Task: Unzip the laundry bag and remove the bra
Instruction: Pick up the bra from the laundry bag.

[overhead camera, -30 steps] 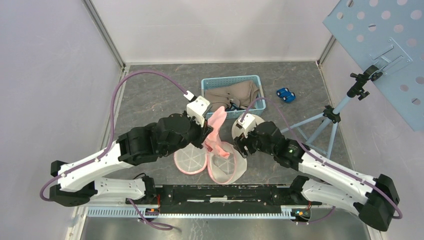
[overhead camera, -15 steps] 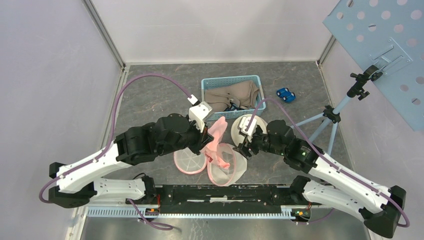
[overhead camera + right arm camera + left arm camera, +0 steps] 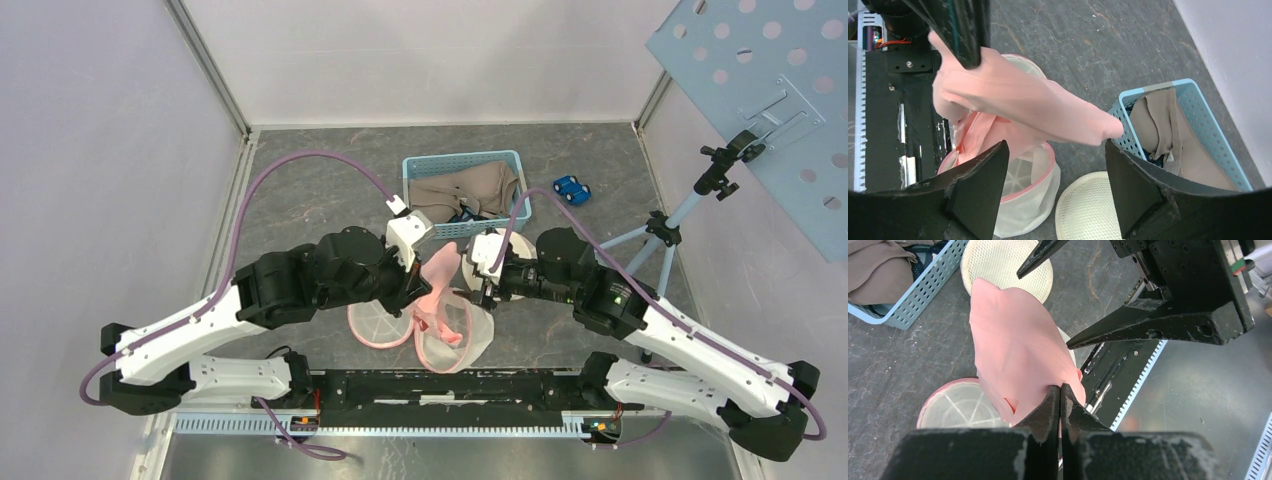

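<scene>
The pink bra (image 3: 441,284) hangs lifted above the open laundry bag (image 3: 462,340), a white mesh pouch with pink trim. Its round lid (image 3: 378,322) lies flat to the left. My left gripper (image 3: 416,291) is shut on the bra's edge; in the left wrist view the fingertips (image 3: 1060,388) pinch the pink fabric (image 3: 1013,347). My right gripper (image 3: 482,283) stands open just right of the bra. In the right wrist view its jaws (image 3: 1056,145) are spread wide with the bra (image 3: 1023,105) hanging ahead of them, untouched, and the bag (image 3: 1023,200) below.
A blue basket (image 3: 415,165) with beige clothing stands behind the bag. A cream mesh disc (image 3: 1085,210) lies between basket and bag. A blue toy car (image 3: 571,189) and a tripod (image 3: 650,250) stand at the right.
The right gripper has swung up and left to the bra's side, its arm shifting outward to the right. The left gripper has shifted slightly back, and the bra now leans toward the right gripper.
</scene>
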Action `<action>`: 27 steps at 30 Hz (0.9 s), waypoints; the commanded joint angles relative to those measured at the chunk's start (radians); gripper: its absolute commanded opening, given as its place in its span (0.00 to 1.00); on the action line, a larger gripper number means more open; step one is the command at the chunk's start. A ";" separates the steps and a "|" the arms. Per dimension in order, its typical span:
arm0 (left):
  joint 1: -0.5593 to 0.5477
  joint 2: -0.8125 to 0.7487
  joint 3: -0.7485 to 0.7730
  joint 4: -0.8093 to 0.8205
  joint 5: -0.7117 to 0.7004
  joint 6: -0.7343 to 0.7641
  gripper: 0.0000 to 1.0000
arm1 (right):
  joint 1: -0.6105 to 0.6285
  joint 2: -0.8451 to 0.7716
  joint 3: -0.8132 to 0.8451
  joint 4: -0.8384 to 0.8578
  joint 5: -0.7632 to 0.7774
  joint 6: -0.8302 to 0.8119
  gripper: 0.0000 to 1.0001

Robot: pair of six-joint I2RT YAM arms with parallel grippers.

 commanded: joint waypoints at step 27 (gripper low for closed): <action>0.115 -0.041 0.039 0.083 -0.030 -0.030 0.04 | 0.130 0.054 0.105 -0.046 0.016 -0.052 0.00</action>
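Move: My left hand already pinches the pink bra by one edge, its middle about 5 cm below and 2 cm to the right of those fingertips, level fore-and-aft. From my open right hand, the bra's middle lies roughly 2 cm back, 3 cm left and 2 cm below. The open laundry bag lies some 7 cm back from my right hand, level sideways and 23 cm down; the mesh disc about 9 cm ahead, 8 cm right, 26 cm down. I bring my right hand back towards my bases by about 3.5 cm and some 2 cm left, down slightly near the end, turning about 10 degrees counter-clockwise, and shut its wide-open fingers on the bra's cloth just below my left fingertips. My left hand keeps its pinch, easing about 2 cm back and a little right, then returning forward. ##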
